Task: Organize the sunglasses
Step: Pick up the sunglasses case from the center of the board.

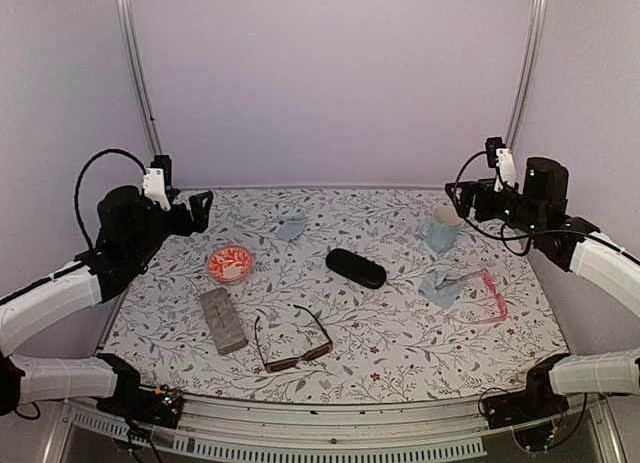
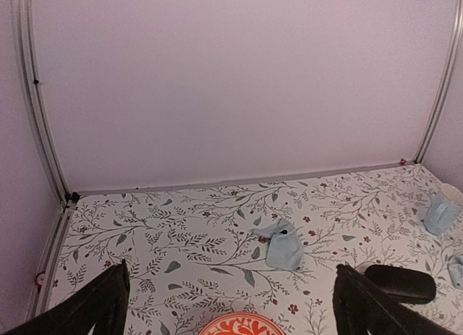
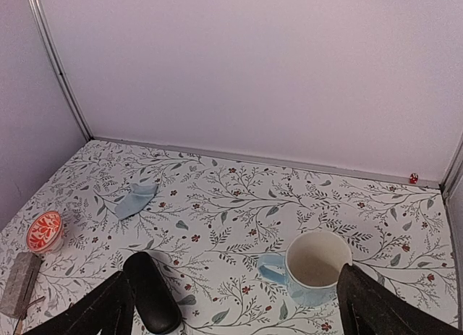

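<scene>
Dark brown thin-framed sunglasses (image 1: 291,345) lie open at the front middle of the table. Pink-red translucent sunglasses (image 1: 482,291) lie at the right, partly on a light blue cloth (image 1: 440,287). A black oval case (image 1: 355,267) (image 2: 399,281) (image 3: 150,292) rests mid-table. A grey rectangular case (image 1: 222,320) (image 3: 18,274) lies front left. My left gripper (image 1: 200,209) (image 2: 230,306) hovers open above the back left. My right gripper (image 1: 462,200) (image 3: 235,310) hovers open at the back right, over the mug. Neither holds anything.
An orange patterned bowl (image 1: 229,263) (image 2: 241,325) (image 3: 43,231) sits left of centre. A light blue mug (image 1: 441,228) (image 3: 312,265) (image 2: 440,208) stands at the back right. A second light blue cloth (image 1: 291,226) (image 2: 282,246) (image 3: 134,200) lies near the back wall. Walls enclose three sides.
</scene>
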You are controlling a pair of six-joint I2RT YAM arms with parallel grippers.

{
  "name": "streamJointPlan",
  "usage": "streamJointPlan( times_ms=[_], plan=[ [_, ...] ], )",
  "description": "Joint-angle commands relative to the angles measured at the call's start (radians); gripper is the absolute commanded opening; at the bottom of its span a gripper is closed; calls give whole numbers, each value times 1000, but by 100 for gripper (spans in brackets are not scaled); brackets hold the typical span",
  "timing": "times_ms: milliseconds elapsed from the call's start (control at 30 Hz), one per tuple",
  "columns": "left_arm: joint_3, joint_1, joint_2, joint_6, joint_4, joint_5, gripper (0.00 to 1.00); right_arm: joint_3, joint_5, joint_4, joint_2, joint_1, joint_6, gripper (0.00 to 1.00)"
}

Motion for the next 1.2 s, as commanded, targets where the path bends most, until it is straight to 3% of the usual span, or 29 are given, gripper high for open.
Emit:
streamJointPlan(
  times_ms=[0, 433, 800, 1167],
  plan=[
    [-14, -2, -15, -1, 26, -12, 99, -5, -11, 27, 3, 6, -3, 99],
    [-17, -4, -9, -37, -4, -46, 99, 39, 18, -39, 30, 7, 10, 99],
    [-2, -9, 80, -178, -184, -140, 99, 96, 110, -201, 92, 42, 47, 99],
    [-12, -164, 193, -174, -185, -65, 98, 16, 47, -241, 165, 170, 50, 99]
  ],
)
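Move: The black sunglasses case is about 7 cm ahead of the right hand, 16 cm to its left and 26 cm below; the mug is about 15 cm ahead and 5 cm to this hand's right, the cloth by the pink glasses almost straight beneath. From the left hand the case lies roughly 9 cm ahead, 28 cm right and 25 cm below. The red bowl stands 9 cm ahead of the left hand, 1 cm left. Downward first and foremost, both open, empty hands start sinking towards the case from high above the table, slowly and then faster. The right drops about 7.5 cm, late on swinging some 3.5 cm left; the left drops about 10 cm, drifting slightly left before coming back right to end 2.5 cm over. Both wrists tip their fingers down 15 to 20 degrees, touching nothing. ##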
